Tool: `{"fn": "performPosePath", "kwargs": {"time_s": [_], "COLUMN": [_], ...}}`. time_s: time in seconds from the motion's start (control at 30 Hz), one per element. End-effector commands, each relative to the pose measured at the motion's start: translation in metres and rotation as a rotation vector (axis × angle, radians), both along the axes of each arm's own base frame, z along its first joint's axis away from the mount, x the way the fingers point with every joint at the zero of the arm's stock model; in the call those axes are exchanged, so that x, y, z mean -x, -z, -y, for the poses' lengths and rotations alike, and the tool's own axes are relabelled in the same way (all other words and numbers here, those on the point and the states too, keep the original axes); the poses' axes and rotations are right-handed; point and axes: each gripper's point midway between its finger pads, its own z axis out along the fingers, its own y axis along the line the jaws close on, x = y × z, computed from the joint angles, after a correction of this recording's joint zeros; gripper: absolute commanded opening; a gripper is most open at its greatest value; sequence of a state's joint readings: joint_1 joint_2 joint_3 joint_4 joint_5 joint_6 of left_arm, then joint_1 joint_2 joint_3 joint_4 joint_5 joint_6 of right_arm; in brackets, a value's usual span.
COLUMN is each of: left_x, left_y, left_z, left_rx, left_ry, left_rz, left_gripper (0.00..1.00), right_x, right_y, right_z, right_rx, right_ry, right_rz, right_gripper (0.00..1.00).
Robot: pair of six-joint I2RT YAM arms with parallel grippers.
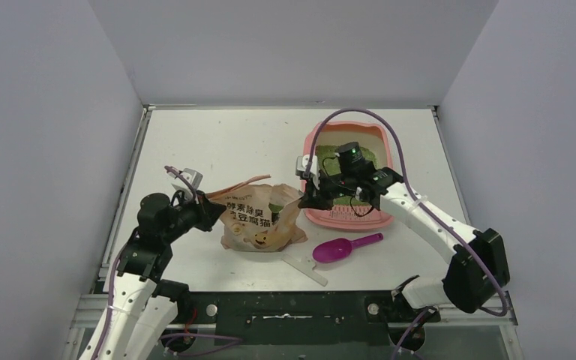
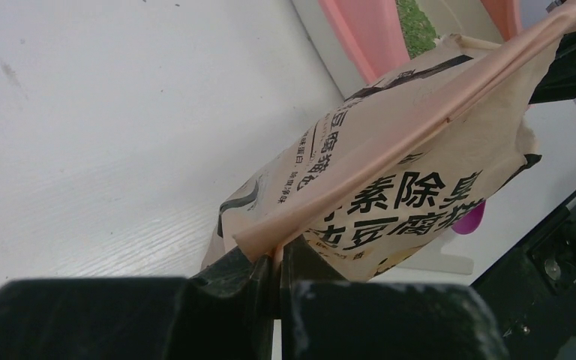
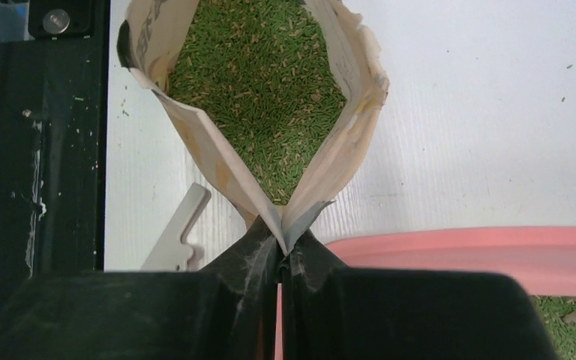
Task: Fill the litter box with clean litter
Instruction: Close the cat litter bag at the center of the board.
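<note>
A tan litter bag (image 1: 259,221) with black characters stands open between both arms, left of the pink litter box (image 1: 345,220). My left gripper (image 1: 214,212) is shut on the bag's left top corner; in the left wrist view the fingers (image 2: 279,251) pinch the folded top edge of the bag (image 2: 420,187). My right gripper (image 1: 305,199) is shut on the bag's right top corner (image 3: 283,244), just beside the box's rim (image 3: 480,255). Green litter (image 3: 262,82) fills the open bag. More litter (image 1: 371,155) lies in the box, partly hidden by the right arm.
A magenta scoop (image 1: 343,247) lies on the table in front of the box. A flat white strip (image 1: 305,268) lies near the table's front edge, beside the bag's base. Grey walls close in the table on three sides.
</note>
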State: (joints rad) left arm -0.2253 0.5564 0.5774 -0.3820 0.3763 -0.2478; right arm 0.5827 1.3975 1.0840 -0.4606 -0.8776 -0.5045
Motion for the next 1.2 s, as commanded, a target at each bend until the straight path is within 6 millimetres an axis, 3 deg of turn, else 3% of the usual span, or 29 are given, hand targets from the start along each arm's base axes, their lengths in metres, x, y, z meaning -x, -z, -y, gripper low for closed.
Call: {"fn": "performPosePath", "kwargs": {"time_s": [0.0, 0.13, 0.23, 0.4, 0.57, 0.7, 0.8, 1.0, 1.17], "left_x": [-0.017, -0.01, 0.0, 0.011, 0.016, 0.016, 0.018, 0.016, 0.016], "left_y": [-0.061, -0.066, -0.061, -0.059, -0.063, -0.059, -0.06, -0.067, -0.069], "left_z": [0.006, 0.014, 0.026, 0.032, 0.033, 0.034, 0.035, 0.036, 0.038], "left_rx": [0.058, 0.085, 0.086, 0.089, 0.106, 0.105, 0.114, 0.119, 0.136], "left_ry": [0.023, 0.074, 0.17, 0.225, 0.237, 0.24, 0.251, 0.256, 0.258], "left_rz": [0.267, 0.261, 0.209, 0.127, 0.131, 0.129, 0.136, 0.174, 0.178], "left_gripper": [0.0, 0.0, 0.0, 0.0, 0.0, 0.0, 0.0, 0.0, 0.0], "right_x": [0.006, 0.013, 0.017, 0.012, 0.013, 0.012, 0.022, 0.018, 0.018], "right_y": [-0.024, -0.028, -0.021, -0.035, -0.069, -0.093, -0.103, -0.108, -0.092], "right_z": [0.007, 0.01, 0.014, 0.004, -0.007, -0.026, -0.045, -0.069, -0.084], "right_rx": [-0.042, -0.057, -0.036, -0.095, -0.184, -0.253, -0.266, -0.295, -0.287], "right_ry": [-0.013, -0.009, -0.007, 0.051, 0.046, 0.08, 0.07, 0.092, 0.03], "right_rz": [0.122, 0.126, 0.116, 0.103, 0.117, 0.059, 0.017, 0.086, 0.048], "right_gripper": [0.0, 0.0, 0.09, 0.6, 0.9, 0.99, 1.0, 1.0, 1.0]}}
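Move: Both grippers already pinch the bag's top, one at each corner. From the right gripper, the free end of the bag's pink strip lies about 8 cm left, 6 cm ahead and a little higher. The middle of the bag mouth is some 10 cm left and 2 cm ahead. The litter box sits roughly 15 cm right and 7 cm ahead, well below. From the left gripper, the strip's free end is about 14 cm right and 7 cm ahead. Draw the right gripper back some 2 cm and slightly right with the corner still pinched. Then open it wide to let go, lift about 7 cm and swing some 8 cm left over the bag mouth, rolling slightly, jaws astride the pink strip. Keep the left gripper shut on its corner, easing it right and back while turning it clockwise about 10 degrees. ##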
